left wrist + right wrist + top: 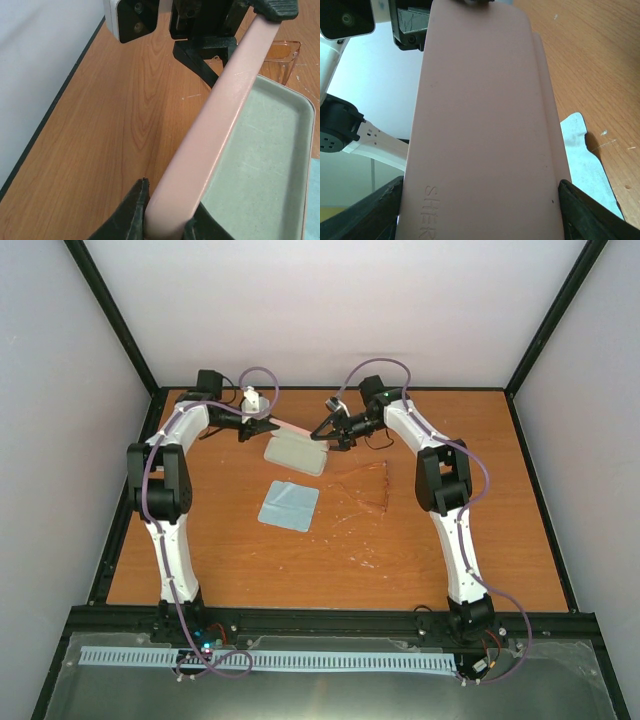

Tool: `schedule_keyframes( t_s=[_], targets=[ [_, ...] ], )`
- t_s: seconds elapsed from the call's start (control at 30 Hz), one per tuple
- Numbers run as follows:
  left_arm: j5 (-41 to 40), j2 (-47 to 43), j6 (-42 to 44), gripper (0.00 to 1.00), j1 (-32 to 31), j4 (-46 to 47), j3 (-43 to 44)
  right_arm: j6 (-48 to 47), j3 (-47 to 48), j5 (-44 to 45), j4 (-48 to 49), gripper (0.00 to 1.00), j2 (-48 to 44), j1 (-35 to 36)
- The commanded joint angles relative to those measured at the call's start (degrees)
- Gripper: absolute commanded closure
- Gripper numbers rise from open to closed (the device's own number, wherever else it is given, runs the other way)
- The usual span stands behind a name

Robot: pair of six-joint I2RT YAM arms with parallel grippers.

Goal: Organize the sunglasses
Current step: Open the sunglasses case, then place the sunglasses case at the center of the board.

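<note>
The pale pink case is open. Its base [295,454] hangs above the table at the back middle, and its green-lined inside shows in the left wrist view [260,160]. The lid [296,428] stands raised above the base, held at both ends. My left gripper [262,423] is shut on the lid's left end [167,225]. My right gripper [328,432] is shut across the lid's right end [480,215]; the lid's broad pink face [480,115] fills that view. The amber sunglasses [366,486] lie on the wood to the right of the case, and one lens shows in the left wrist view [283,53].
A light blue square cloth [289,505] lies flat in front of the case. The wooden table [220,540] is bounded by a black frame and white walls. A pale patch [582,150] shows beside the lid in the right wrist view.
</note>
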Motion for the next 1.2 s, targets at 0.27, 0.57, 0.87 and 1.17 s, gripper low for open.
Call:
schedule_keyframes(
  t_s=[0.27, 0.57, 0.87, 1.17],
  targets=[
    [-1.48, -1.30, -18.74, 0.99, -0.29, 7.88, -4.79, 8.14, -5.44, 18.52, 12.14, 0.00, -6.65, -3.49],
    [-13.60, -0.48, -32.35, 0.99, -0.84, 26.04, -7.49, 13.75, -20.65, 45.19, 22.86, 0.00, -21.67, -8.55],
    [-16.43, 4.90, -30.01, 0.99, -2.34, 23.98, -3.05, 15.89, -26.45, 43.51, 24.71, 0.00, -24.00, -8.38],
    [-16.64, 7.65, -28.53, 0.98, -2.57, 21.96, -1.38, 16.56, -26.92, 42.67, 25.03, 0.00, -23.77, -7.86]
  ],
)
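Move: The open sunglasses case hangs between my hands. My left fingers pinch the left end of its lid, with the case's middle some 7 cm to the right, 5 cm back and 4 cm lower. From my right hand, which spans the lid's right end, the middle is about 6 cm left, 1 cm back and 4 cm below. The blue cloth lies 21 cm back, 3 cm right and 15 cm below my left hand; the brown sunglasses lie 12 cm back, 12 cm right and 15 cm below my right. I open my right fingers wide, let go of the lid and carry that hand off about 13 cm to the right and some 7 cm forward, turning clockwise. My left hand keeps its pinch on the lid's left end, sinks, swings forward about 6 cm while turning some 20 degrees counter-clockwise, then sinks again towards the table, about 9 cm lower in all. ##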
